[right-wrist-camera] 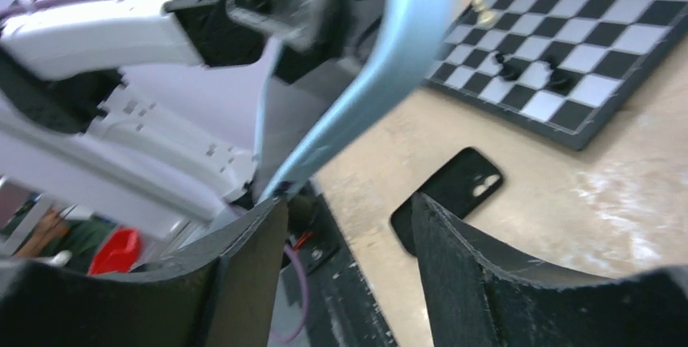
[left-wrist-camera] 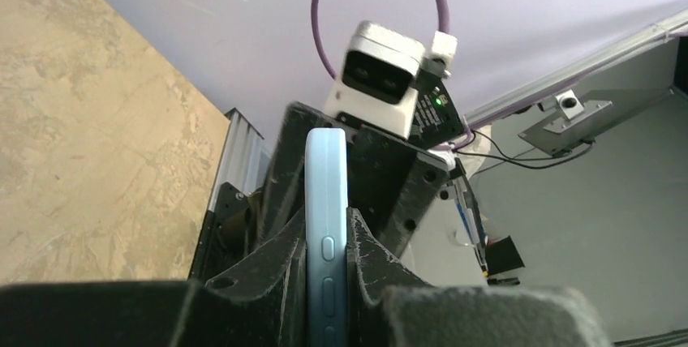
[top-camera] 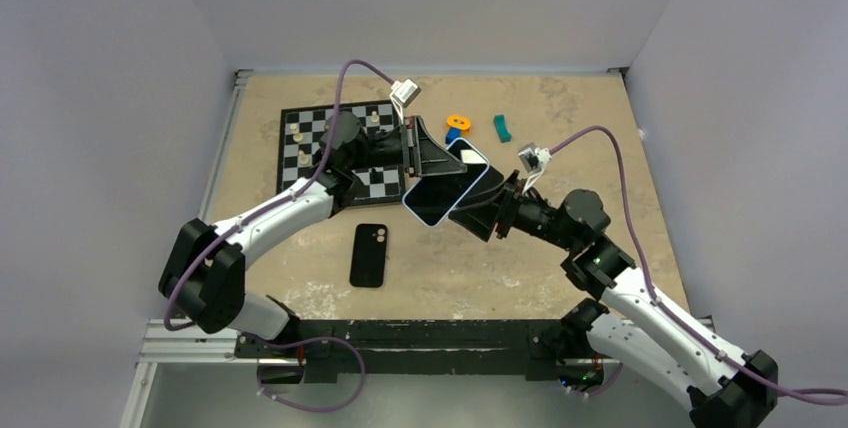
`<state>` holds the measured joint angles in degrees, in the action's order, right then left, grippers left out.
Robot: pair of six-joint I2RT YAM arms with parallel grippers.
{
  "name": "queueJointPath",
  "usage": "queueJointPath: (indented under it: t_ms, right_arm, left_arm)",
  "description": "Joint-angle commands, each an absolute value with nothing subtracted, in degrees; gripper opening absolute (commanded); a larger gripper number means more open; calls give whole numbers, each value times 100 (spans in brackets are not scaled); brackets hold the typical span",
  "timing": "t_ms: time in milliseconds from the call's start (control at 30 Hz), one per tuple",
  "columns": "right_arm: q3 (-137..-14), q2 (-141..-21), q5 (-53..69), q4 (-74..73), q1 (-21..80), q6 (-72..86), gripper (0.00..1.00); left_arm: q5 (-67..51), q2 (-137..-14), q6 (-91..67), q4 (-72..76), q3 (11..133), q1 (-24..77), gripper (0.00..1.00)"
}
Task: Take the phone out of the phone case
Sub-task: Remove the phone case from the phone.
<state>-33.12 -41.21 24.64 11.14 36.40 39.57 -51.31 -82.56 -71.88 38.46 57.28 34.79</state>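
The light blue phone hangs in the air above the middle of the table, tilted, screen up. My left gripper is shut on its far end; in the left wrist view both fingers press the phone's side edge with its buttons showing. My right gripper stands at the phone's near end with its jaws open. In the right wrist view the phone runs down to the tip of the left finger and nothing lies between the fingers. The black phone case lies flat and empty on the table, also seen as the case.
A chessboard with several pieces lies at the back left, under the left arm. An orange piece, a small blue piece and a teal piece sit at the back centre. Grey walls enclose the table.
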Motion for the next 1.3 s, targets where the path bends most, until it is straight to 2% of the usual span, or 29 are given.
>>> queueJointPath:
  t_ms: [0,100,267,333,533,733,833,1100,1267]
  right_arm:
    - [-3020,-4185,3314,2655,3800,4326,60]
    - [-2838,-4334,3429,3181,3884,4362,61]
    - [-2784,-4622,3334,3423,4012,4334,60]
    - [-2728,-4675,3433,3652,4024,4416,59]
    - [-2670,-4721,3601,4200,4288,4488,62]
    - [-2817,-5001,3566,4469,4597,4445,64]
    - [-2837,-5184,3605,4716,4614,4559,60]
    - [-2927,-5721,3891,5503,4701,4717,43]
    - [-2974,-5867,3909,5796,4711,4755,36]
  left_arm:
    - [-4833,-8518,-7483,4365,5587,3487,0]
    - [-4671,-8419,-7489,4289,5501,3497,0]
    - [-3900,-7597,-6236,2520,5585,3534,0]
    - [-3680,-7343,-6178,2296,5468,3538,0]
    - [-2622,-6578,-6977,2644,4609,3536,0]
    - [-2105,-6075,-7174,3102,4268,3546,0]
    - [-2023,-5899,-7221,3197,4193,3546,0]
    - [-2061,-5718,-7434,3239,4162,3543,0]
    - [-2177,-5713,-7574,3313,4184,3545,0]
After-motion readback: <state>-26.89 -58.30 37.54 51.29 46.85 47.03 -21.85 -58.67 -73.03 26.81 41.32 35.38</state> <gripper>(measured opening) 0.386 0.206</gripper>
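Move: The phone in its light-blue case is already pinched in the left gripper near its far end; its middle lies about 3 cm back, 2 cm left and 2 cm below that hand. From the open right gripper, its middle is some 2 cm ahead, 1 cm left and 3 cm higher. On the table, the black phone case lies 17 cm left of the right hand, 1 cm back and 25 cm down; a plain black slab lies 16 cm ahead and 8 cm right. Bring the right gripper back and left, about 6 cm each way, to the near end corner of the phone case, swinging it some 25 degrees counter-clockwise and closing the fingers partway. Keep the left grip on the phone: dip about 4 cm, then carry it some 6 cm left while turning it nearly 30 degrees counter-clockwise and rising again. ##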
